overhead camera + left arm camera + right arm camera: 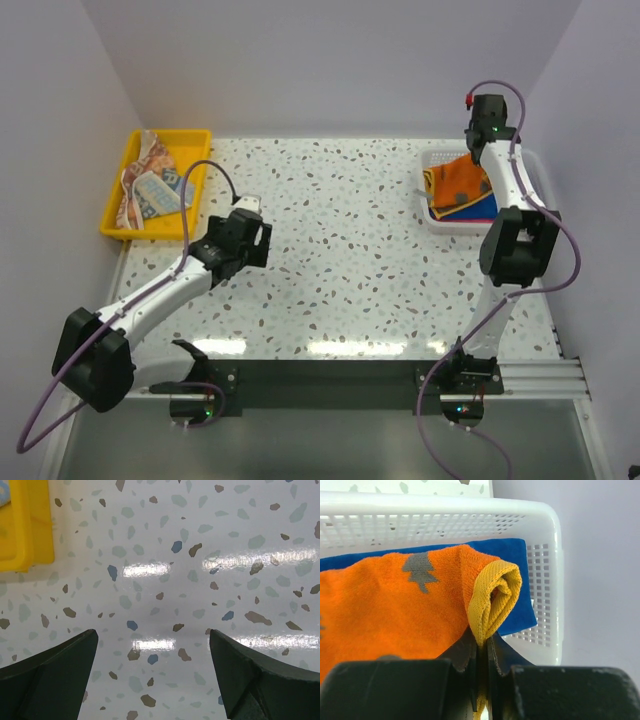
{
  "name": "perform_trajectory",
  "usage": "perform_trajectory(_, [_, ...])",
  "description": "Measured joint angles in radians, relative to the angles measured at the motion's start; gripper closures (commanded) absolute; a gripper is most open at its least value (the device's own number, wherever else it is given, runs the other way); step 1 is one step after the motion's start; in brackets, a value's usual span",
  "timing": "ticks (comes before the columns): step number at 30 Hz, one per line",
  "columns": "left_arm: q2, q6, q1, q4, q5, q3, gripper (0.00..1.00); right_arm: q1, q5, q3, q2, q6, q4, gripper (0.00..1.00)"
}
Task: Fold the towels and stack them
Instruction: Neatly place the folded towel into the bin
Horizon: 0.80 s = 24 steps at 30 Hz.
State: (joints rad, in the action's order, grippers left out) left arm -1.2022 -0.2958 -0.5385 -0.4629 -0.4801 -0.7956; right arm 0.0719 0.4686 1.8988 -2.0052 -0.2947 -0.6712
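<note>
My right gripper (482,642) is shut on the yellow edge of the orange towel (395,610), held over the white mesh basket (547,580). That towel also shows in the top view (462,180). A royal blue towel (517,615) lies under it in the basket. An orange-blue towel with white print (150,185) lies crumpled in the yellow tray (195,170) at far left. My left gripper (152,645) is open and empty over bare tabletop, just right of the tray (30,530); in the top view it sits left of centre (245,235). The pink towel is not in view.
The speckled tabletop (350,240) lies between the tray at the left wall and the basket (432,215) at the right wall. The right arm's elbow (518,245) stands just in front of the basket. Walls close in on three sides.
</note>
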Motion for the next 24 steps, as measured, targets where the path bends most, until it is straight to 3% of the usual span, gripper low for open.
perform_trajectory(10, [-0.029, 0.0, 0.009, 0.002, -0.001, 0.0, 0.02, 0.033, 0.072, -0.044, -0.072, -0.032, 0.092, 1.0])
perform_trajectory(12, [-0.029, 0.0, 0.011, 0.003, 0.0, 0.0, 0.02, 0.039, 0.095, -0.053, -0.095, -0.032, 0.107, 0.95])
perform_trajectory(14, [-0.029, 0.0, 0.011, 0.003, 0.0, 0.0, 0.02, 0.046, 0.129, -0.059, -0.118, -0.029, 0.119, 0.85])
perform_trajectory(18, [-0.029, 0.0, 0.014, 0.004, 0.0, 0.0, 0.02, 0.054, 0.198, -0.065, -0.157, -0.02, 0.144, 0.83])
perform_trajectory(19, [-0.029, 0.0, 0.014, 0.005, 0.0, 0.0, 0.02, 0.054, 0.214, -0.065, -0.162, -0.017, 0.146, 0.78])
perform_trajectory(20, [-0.029, 0.0, 0.014, 0.005, 0.0, 0.0, 0.02, 0.055, 0.236, -0.065, -0.166, -0.01, 0.149, 0.64])
perform_trajectory(22, [-0.029, 0.0, 0.014, 0.005, 0.001, 0.0, 0.02, 0.056, 0.28, -0.063, -0.169, 0.011, 0.149, 0.53])
perform_trajectory(23, [-0.029, 0.0, 0.014, 0.006, 0.001, 0.0, 0.02, 0.058, 0.303, -0.059, -0.169, 0.018, 0.148, 0.39])
perform_trajectory(24, [-0.029, 0.0, 0.015, 0.006, 0.001, 0.0, 0.02, 0.06, 0.328, -0.051, -0.169, 0.031, 0.145, 0.35])
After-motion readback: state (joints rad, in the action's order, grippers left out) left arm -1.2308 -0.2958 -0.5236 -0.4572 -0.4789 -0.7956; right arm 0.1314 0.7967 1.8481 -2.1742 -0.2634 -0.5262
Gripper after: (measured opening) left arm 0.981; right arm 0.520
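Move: The right hand still holds the orange towel's right end above the bin, whose middle is roughly 4 cm to its left, level with it in forward reach and about 15 cm below. The orange towel's middle lies about 8 cm to its left, level in reach and 13 cm down. The blue towel beneath has its middle 3 cm to the hand's left, also level, 17 cm down. From the idle left hand the bin is about 21 cm ahead, 59 cm right, 6 cm below. With the orange towel's end still pinched, the right hand sweeps about 7 cm to its right and sinks some 7 cm into the bin's right end, laying that end out over the blue towel and away from the towel's left half. Near the bottom the fingers open to about half and let the towel go, while the wrist turns some 20 degrees, mostly clockwise, and the hand, still drifting right, eases about a centimetre back and begins to rise. ##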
